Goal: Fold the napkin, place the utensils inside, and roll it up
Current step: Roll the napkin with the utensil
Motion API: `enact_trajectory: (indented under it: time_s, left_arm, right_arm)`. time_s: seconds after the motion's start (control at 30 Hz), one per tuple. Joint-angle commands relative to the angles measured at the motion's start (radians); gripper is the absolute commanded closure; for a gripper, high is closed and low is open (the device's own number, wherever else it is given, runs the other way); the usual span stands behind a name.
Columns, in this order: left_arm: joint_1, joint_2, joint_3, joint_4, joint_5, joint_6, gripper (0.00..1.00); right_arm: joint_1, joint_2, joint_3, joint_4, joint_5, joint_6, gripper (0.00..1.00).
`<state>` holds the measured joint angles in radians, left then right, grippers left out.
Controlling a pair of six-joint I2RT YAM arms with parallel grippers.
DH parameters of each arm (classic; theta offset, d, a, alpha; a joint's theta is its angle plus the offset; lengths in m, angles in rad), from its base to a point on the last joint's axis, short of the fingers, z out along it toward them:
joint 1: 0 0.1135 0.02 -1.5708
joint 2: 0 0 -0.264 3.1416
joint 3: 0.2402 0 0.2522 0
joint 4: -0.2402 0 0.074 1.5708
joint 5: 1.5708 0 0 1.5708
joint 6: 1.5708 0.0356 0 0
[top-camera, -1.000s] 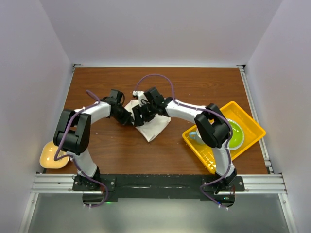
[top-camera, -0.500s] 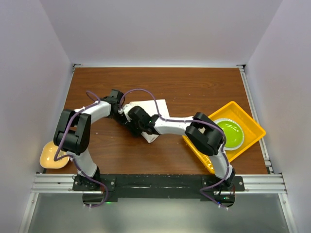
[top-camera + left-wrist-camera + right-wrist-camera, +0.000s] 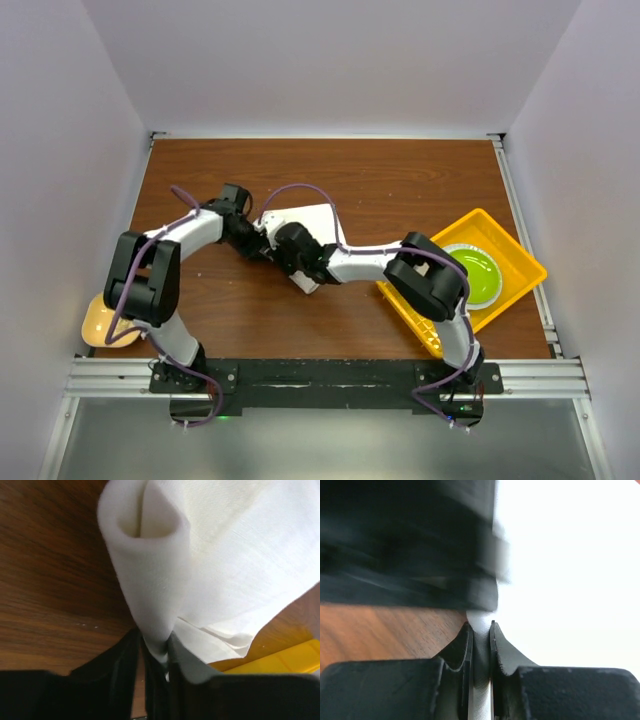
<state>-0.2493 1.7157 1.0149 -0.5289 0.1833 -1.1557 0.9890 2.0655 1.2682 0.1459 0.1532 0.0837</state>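
Observation:
The white napkin [image 3: 306, 221] lies folded on the brown table, left of centre. Its left edge is doubled into a soft loop [image 3: 150, 540]. My left gripper [image 3: 256, 243] is opening at the bottom of that loop, with cloth still between its jaws [image 3: 157, 652]. My right gripper [image 3: 282, 244] reaches across the napkin from the right and is shut on a thin fold of the same cloth [image 3: 481, 632]. The rest of the napkin fills the right of that view [image 3: 570, 570]. The two grippers sit almost against each other. The utensils are hidden.
A yellow tray [image 3: 507, 243] holding a green plate [image 3: 477, 274] stands at the right, and its corner shows behind the cloth [image 3: 295, 657]. A pale yellow dish [image 3: 97, 322] sits beyond the table's left front corner. White walls enclose the table.
My right arm came down a little on the napkin and closed on its left edge beside the left gripper. The napkin went from a hanging point to a flatter fold.

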Motion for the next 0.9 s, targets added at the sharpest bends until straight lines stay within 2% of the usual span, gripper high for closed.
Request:
enact_trajectory:
  time_s: [0.0, 0.1, 0.13, 0.17, 0.2, 0.27, 0.33, 0.43, 0.6, 0.7, 0.87]
  left_arm:
    - [0.082, -0.136, -0.028, 0.006, -0.056, 0.07, 0.57]
    - [0.122, -0.172, -0.033, 0.017, -0.071, 0.102, 0.49]
    - [0.133, -0.189, -0.03, 0.017, -0.077, 0.119, 0.48]
    - [0.134, -0.197, -0.026, 0.021, -0.08, 0.128, 0.48]
    - [0.134, -0.205, -0.022, 0.036, -0.081, 0.139, 0.48]
    - [0.13, -0.205, -0.028, 0.056, -0.058, 0.146, 0.48]
    - [0.117, -0.196, -0.051, 0.137, 0.024, 0.142, 0.49]
    - [0.079, -0.163, -0.067, 0.19, 0.073, 0.13, 0.48]
    - [0.028, -0.084, -0.073, 0.242, 0.105, 0.025, 0.46]
    - [0.015, -0.041, -0.061, 0.267, 0.114, -0.013, 0.46]
    - [-0.007, 0.065, 0.03, 0.144, 0.055, -0.038, 0.47]
  right_arm:
    - [-0.121, 0.012, -0.099, -0.025, -0.194, 0.151, 1.0]
    - [-0.203, 0.044, -0.073, -0.028, -0.415, 0.214, 1.0]
    - [-0.242, 0.083, -0.055, -0.04, -0.543, 0.224, 1.0]
    - [-0.26, 0.105, -0.038, -0.049, -0.601, 0.256, 1.0]
    - [-0.292, 0.134, 0.003, -0.066, -0.745, 0.275, 1.0]
    - [-0.325, 0.215, 0.042, -0.089, -0.834, 0.365, 1.0]
    - [-0.371, 0.295, 0.074, -0.078, -0.973, 0.445, 1.0]
    - [-0.412, 0.335, 0.057, -0.005, -1.047, 0.603, 1.0]
    - [-0.426, 0.369, 0.102, -0.064, -1.054, 0.571, 1.0]
    - [-0.426, 0.375, 0.152, -0.153, -1.021, 0.495, 1.0]
    - [-0.426, 0.374, 0.184, -0.21, -1.001, 0.458, 1.0]
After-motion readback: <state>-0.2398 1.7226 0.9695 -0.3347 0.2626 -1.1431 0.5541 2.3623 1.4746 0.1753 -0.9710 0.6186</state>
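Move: The left fingers are still on the napkin roll, whose middle is about 4 cm to their right, level ahead; the flat napkin is centred some 3 cm ahead and 11 cm to the right. The right hand pinches the same roll, its middle roughly 3 cm straight ahead, with the unrolled flat napkin it is rolling towards about 7 cm ahead and 6 cm right. The yellow tray is some 43 cm right and 4 cm back of the right hand. The pinching right hand twists the roll some 60 degrees forward-right; left lets go, lifts 5 cm, lowers again. ##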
